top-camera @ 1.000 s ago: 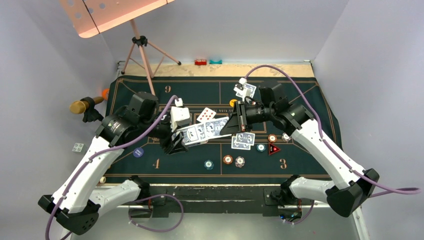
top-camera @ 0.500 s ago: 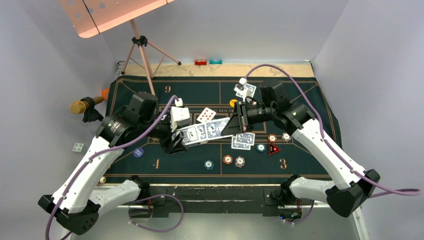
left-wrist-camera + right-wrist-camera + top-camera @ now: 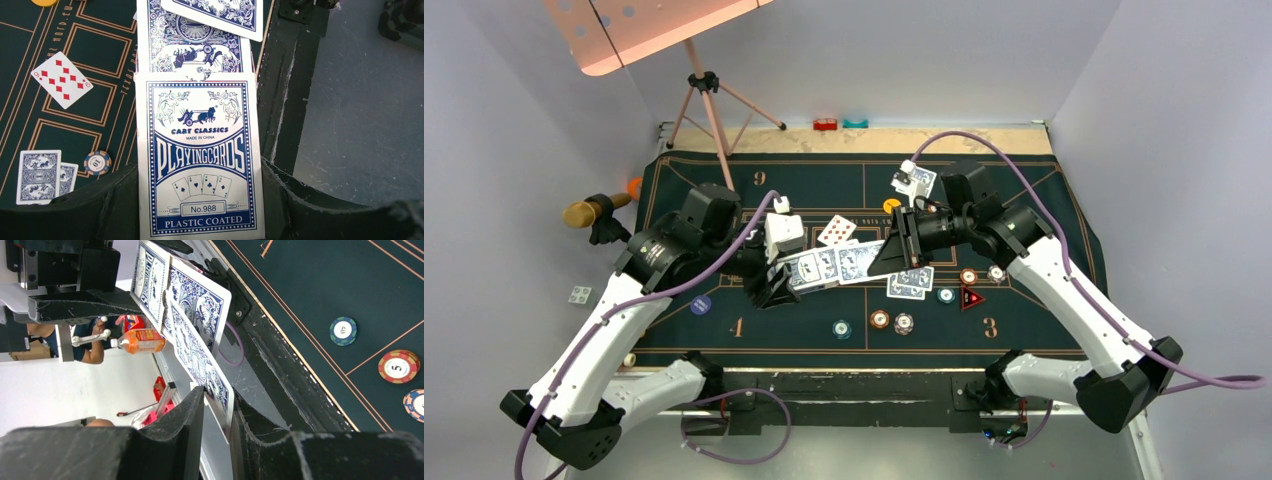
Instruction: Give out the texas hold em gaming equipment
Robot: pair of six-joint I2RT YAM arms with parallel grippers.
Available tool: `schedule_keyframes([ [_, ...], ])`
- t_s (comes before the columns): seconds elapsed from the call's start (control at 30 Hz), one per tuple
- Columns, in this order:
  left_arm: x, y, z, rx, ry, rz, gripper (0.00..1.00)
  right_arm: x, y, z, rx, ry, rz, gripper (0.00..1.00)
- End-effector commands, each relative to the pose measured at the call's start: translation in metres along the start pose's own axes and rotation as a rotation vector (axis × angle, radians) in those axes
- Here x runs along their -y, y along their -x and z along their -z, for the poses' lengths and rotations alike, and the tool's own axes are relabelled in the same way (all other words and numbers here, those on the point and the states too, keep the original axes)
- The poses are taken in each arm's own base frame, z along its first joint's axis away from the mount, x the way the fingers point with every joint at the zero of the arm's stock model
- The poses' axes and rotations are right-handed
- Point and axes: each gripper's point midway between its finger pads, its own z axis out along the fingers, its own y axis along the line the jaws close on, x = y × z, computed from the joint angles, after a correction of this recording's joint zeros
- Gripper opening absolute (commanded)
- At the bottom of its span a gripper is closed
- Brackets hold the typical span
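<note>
My left gripper (image 3: 771, 287) (image 3: 199, 170) is shut on a blue-and-white playing card box (image 3: 809, 268) (image 3: 200, 165), held above the mat's middle. One card (image 3: 195, 45) sticks half out of the box. A second card (image 3: 864, 260) (image 3: 200, 360) reaches from there into my right gripper (image 3: 894, 250) (image 3: 217, 395); its jaws stand slightly apart and the card slants loosely across the gap. A face-up nine of diamonds (image 3: 836, 230) and face-down cards (image 3: 910, 282) lie on the felt. Striped chips (image 3: 880, 319), a red triangle marker (image 3: 971, 297), a blue disc (image 3: 700, 305) and a yellow disc (image 3: 890, 205) lie around.
The green felt mat (image 3: 1024, 190) covers the table. A tripod stand (image 3: 709, 100) rises at the back left, a microphone (image 3: 589, 212) juts in from the left. Small red (image 3: 825, 124) and teal (image 3: 855, 123) blocks sit on the far edge. More cards (image 3: 916, 180) lie behind my right wrist.
My right gripper has edged right, drawing the card further from the box, and its jaws have parted a little. The left arm and box have stayed put.
</note>
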Motion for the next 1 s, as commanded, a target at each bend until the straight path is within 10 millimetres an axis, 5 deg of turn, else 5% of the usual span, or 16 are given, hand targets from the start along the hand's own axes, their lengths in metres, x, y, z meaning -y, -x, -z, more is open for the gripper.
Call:
schedule_keyframes([
  [0.0, 0.003, 0.019, 0.008, 0.071, -0.003, -0.052, 0.0, -0.01, 0.007, 0.01, 0.03, -0.001, 0.061, 0.27],
  [0.63, 0.004, 0.02, 0.008, 0.075, -0.006, -0.046, 0.0, -0.025, -0.001, 0.021, 0.046, 0.042, 0.11, 0.27],
  [0.97, 0.003, 0.021, 0.007, 0.077, -0.005, -0.043, 0.0, -0.036, 0.001, 0.029, 0.082, 0.064, 0.115, 0.01],
])
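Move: The top card, partly drawn off the deck, sits between the right hand's slightly open fingers, its middle about 3 cm left and 1 cm ahead. The boxed deck is some 10 cm left, about 1 cm ahead, near its height. Roughly 22 cm below are the orange chips, almost straight beneath, and the face-down cards, 8 cm ahead and 9 cm right. From the left hand, the top card lies 12 cm right, 3 cm ahead, slightly lower. The right hand lifts about 2 cm, easing back and right, and pinches the card; the left keeps the deck. ##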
